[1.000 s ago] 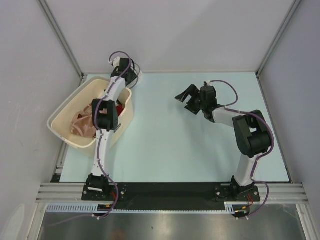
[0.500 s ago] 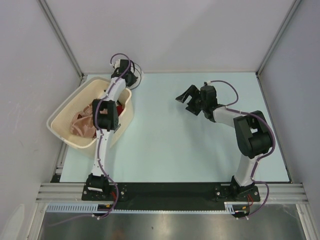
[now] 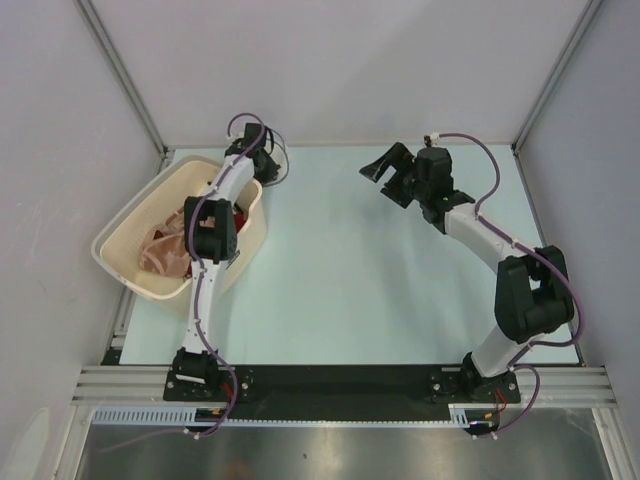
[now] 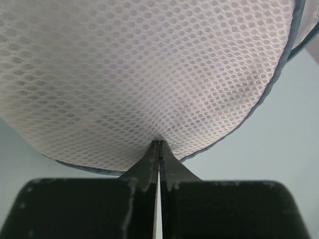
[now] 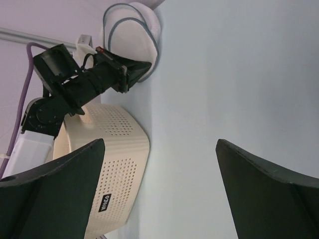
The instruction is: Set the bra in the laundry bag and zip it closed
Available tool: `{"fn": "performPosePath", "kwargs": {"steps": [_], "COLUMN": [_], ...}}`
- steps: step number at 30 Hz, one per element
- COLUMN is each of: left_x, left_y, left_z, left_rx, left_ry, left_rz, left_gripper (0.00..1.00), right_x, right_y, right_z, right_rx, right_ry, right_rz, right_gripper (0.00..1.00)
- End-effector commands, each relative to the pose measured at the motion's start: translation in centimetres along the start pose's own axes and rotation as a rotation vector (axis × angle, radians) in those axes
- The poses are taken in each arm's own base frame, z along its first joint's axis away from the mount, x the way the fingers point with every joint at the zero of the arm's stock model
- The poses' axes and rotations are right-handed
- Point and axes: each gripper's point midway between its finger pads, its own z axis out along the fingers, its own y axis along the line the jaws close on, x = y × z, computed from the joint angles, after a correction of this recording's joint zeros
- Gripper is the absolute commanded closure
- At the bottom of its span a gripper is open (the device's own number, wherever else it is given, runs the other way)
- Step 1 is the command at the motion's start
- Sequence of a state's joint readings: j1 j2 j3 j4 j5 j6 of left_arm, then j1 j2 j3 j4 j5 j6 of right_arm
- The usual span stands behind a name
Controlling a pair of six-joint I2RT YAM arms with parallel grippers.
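The laundry bag [image 4: 149, 64], a white mesh dome with a thin dark rim, lies at the table's back left [image 3: 279, 160], just behind the basket. My left gripper [image 4: 158, 144] reaches over the basket and is shut with its tips pinching the bag's mesh near the rim. The right wrist view shows that gripper [image 5: 142, 67] pressed against the bag [image 5: 134, 25]. The salmon-pink bra [image 3: 160, 250] lies crumpled in the cream basket [image 3: 120, 262]. My right gripper [image 3: 388, 175] hovers open over the back middle of the table, holding nothing, facing the bag.
A bright red garment [image 3: 240, 215] lies in the basket beside the bra, partly under my left arm. The perforated basket wall [image 5: 114, 164] stands close to the bag. Grey side walls and metal posts enclose the pale table [image 3: 350, 270].
My left gripper has shut on the bag's mesh. My right arm has lifted its open gripper higher above the table.
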State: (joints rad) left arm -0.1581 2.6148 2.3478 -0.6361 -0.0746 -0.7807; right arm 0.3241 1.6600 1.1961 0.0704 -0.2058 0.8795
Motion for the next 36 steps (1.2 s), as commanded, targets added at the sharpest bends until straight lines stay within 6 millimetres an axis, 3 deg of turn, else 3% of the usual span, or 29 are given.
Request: {"fn": "performPosePath", "kwargs": {"steps": [1, 8, 11, 12, 14, 15, 18, 21, 24, 26, 28, 29, 31, 32, 34, 36], "left_x": [4.0, 8.2, 11.3, 12.5, 14.4, 14.6, 17.9, 21.2, 23.1, 24.0, 23.6, 23.1, 21.1, 19.0, 16.8, 13.4], "left_y": [0.7, -1.3, -1.6, -2.9, -3.7, -4.4, -4.3, -4.1, -3.7, -5.0, -6.5, -7.4, -7.6, -7.7, -7.1, -6.4], "left_z": [-2.9, -5.4, -6.7, -7.8, -9.1, -10.3, -12.3, -15.6, -19.6, -23.6, -26.8, -30.0, -33.0, -35.7, -37.2, -39.0], "left_rx": [-0.063, -0.042, -0.052, -0.024, -0.021, -0.002, 0.001, 0.030, 0.076, 0.182, 0.269, 0.328, 0.358, 0.400, 0.404, 0.417], "left_ry": [0.130, 0.188, 0.231, 0.236, 0.252, 0.244, 0.290, 0.326, 0.334, 0.328, 0.280, 0.237, 0.144, 0.077, 0.016, -0.069], "left_rz": [0.088, 0.194, 0.267, 0.309, 0.383, 0.402, 0.464, 0.517, 0.581, 0.660, 0.773, 0.810, 0.829, 0.802, 0.769, 0.699], "left_gripper": [1.00, 1.00, 1.00, 1.00, 1.00, 1.00, 1.00, 1.00, 1.00, 0.99, 0.92, 0.78, 0.60, 0.48, 0.21, 0.09], "right_x": [-1.5, -0.8, -0.5, -0.5, -0.4, -0.2, 0.2, 0.7, 1.3, 1.8, 2.6, 3.2, 4.3, 4.9, 6.3, 7.0], "right_y": [2.7, 2.1, 1.7, 1.4, 1.2, 0.8, -0.1, -1.3, -2.3, -3.3, -4.0, -4.2, -4.4, -4.2, -3.9, -3.8], "right_z": [-2.2, -3.6, -4.4, -4.7, -5.2, -5.4, -6.1, -6.7, -7.3, -7.7, -7.9, -8.0, -7.9, -7.7, -6.8, -5.5], "right_rx": [-0.027, 0.005, 0.018, 0.033, 0.042, 0.058, 0.085, 0.130, 0.162, 0.189, 0.194, 0.180, 0.132, 0.097, 0.019, -0.016], "right_ry": [-0.040, -0.031, -0.021, -0.018, -0.017, -0.012, 0.002, 0.030, 0.066, 0.089, 0.124, 0.153, 0.205, 0.234, 0.310, 0.343], "right_rz": [-0.042, -0.051, -0.067, -0.069, -0.081, -0.079, -0.085, -0.083, -0.117, -0.138, -0.179, -0.188, -0.255, -0.276, -0.295, -0.301], "right_gripper": [0.00, 0.00, 0.00, 0.00, 0.00, 0.00, 0.00, 0.00, 0.00, 0.00, 0.00, 0.00, 0.00, 0.01, 0.00, 0.00]}}
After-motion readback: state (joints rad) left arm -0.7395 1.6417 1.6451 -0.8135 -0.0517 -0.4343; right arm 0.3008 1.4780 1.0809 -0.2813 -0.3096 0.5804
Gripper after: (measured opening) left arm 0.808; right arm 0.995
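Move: Beneath the left hand's shut fingertips lies the near rim of the laundry bag, its middle about 6 cm ahead, 3 cm left and 1 cm lower. The laundry basket's middle stands some 18 cm back and 19 cm left of this hand, 8 cm higher; the red cloth inside is roughly 14 cm back and 7 cm left. From the right hand the bag is around 23 cm ahead, 29 cm left, 19 cm below. Dragging the laundry bag under its shut fingertips, the left hand sweeps level back and right, past the basket's right side, about 20 cm back and 15 cm right, gathering speed. It then lifts off, rising some 20 cm as it goes on back, opens wide and has swung about 50 degrees clockwise. The right hand, still open, backs off about 9 cm and finally sinks a little. ##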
